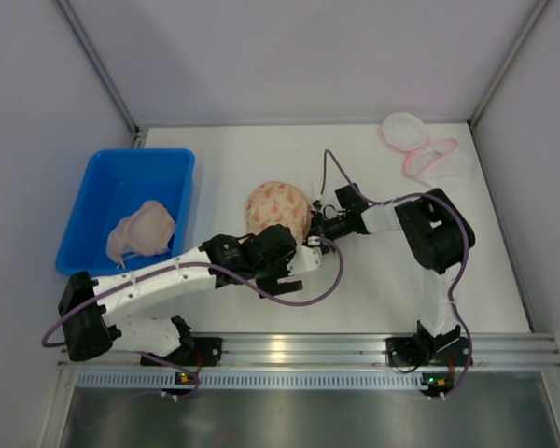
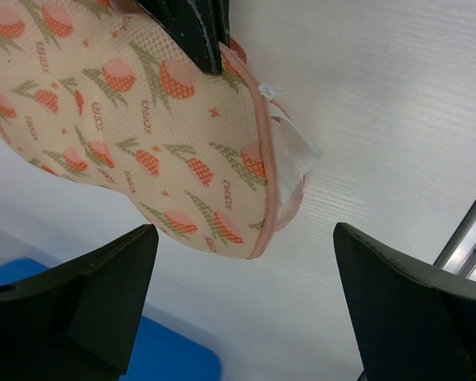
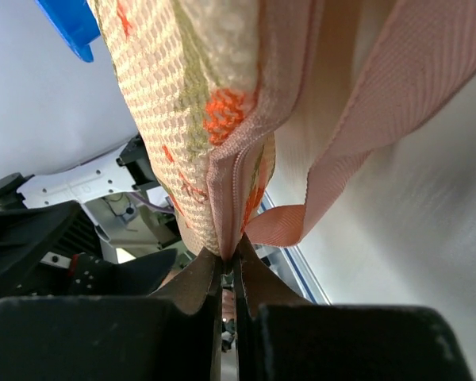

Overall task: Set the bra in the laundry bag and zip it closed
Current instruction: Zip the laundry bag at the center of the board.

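The laundry bag (image 1: 277,206) is a rounded mesh pouch printed with peaches and trimmed in pink, resting mid-table. Its bulging side (image 2: 143,135) fills the upper left of the left wrist view. The bra is hidden. My right gripper (image 3: 230,258) is shut on the bag's pink zipper seam (image 3: 226,190), beside a loose pink ribbon loop (image 3: 333,159); in the top view this gripper (image 1: 318,227) is at the bag's right edge. My left gripper (image 2: 244,238) stands wide open just short of the bag's near edge, nothing between its fingers; from above it (image 1: 278,245) lies directly in front of the bag.
A blue bin (image 1: 101,187) at the left holds a crumpled beige garment (image 1: 142,231). Pink-rimmed white mesh bags (image 1: 420,149) lie at the far right corner. Grey walls close in the table, and a metal rail (image 1: 299,350) runs along the near edge.
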Available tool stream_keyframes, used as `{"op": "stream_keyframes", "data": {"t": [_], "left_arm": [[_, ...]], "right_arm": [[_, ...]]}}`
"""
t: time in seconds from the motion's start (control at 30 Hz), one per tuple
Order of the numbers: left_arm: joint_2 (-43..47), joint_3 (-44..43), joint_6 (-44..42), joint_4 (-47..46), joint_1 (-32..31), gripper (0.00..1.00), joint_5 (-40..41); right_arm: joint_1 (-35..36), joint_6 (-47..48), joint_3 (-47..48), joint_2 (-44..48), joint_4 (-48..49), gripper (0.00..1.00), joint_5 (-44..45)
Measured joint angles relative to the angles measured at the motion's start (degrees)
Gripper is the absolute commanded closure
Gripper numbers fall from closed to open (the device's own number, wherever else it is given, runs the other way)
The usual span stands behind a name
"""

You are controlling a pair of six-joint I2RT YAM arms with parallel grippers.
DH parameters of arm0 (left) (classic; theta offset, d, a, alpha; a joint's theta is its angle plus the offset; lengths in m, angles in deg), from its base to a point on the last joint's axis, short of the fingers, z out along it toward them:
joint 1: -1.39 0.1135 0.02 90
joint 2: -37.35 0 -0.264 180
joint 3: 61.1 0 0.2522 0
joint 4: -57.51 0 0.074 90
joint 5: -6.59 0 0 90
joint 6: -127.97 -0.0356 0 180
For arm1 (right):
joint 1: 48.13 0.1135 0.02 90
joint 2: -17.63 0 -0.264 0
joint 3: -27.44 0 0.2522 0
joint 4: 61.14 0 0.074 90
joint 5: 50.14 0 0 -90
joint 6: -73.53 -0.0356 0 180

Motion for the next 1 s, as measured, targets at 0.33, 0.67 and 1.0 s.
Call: {"op": "stream_keyframes", "data": {"t": [0.33,0.67,1.0], "left_arm": [[-5.0,1.9,3.6,-7.8,0.0,0.02,1.9],[-9.3,4.0,3.1,-14.8,0.2,0.02,7.4],[-8.8,10.2,-2.8,-21.4,0.8,0.02,14.1]], "right_arm": [[0.0,-2.8,-0.8,0.6,1.8,1.00,0.1],[0.0,-4.1,-1.9,1.0,3.7,1.00,-0.2],[0.0,-1.3,-1.9,1.0,1.8,1.00,-0.8]]}}
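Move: The laundry bag's zipper edge lies below the open left gripper: its middle is about 2 cm ahead, 4 cm right and 9 cm down. The closed right gripper, pinching that edge, is roughly 6 cm ahead, 7 cm right and 8 cm below the left hand. The bag's rounded body is centred some 15 cm ahead, level sideways and 10 cm below. From the right hand, the edge's middle is about 4 cm back, 3 cm left and 1 cm lower. Bring the left gripper down and forward, about 5 cm each way, towards the zipper edge beside the right fingers, bowing a little to the right and then back left as it sinks. Keep its fingers wide open and swing the tips forward some 10 degrees. Hold the right gripper nearly still, its pinch on the edge kept shut. ##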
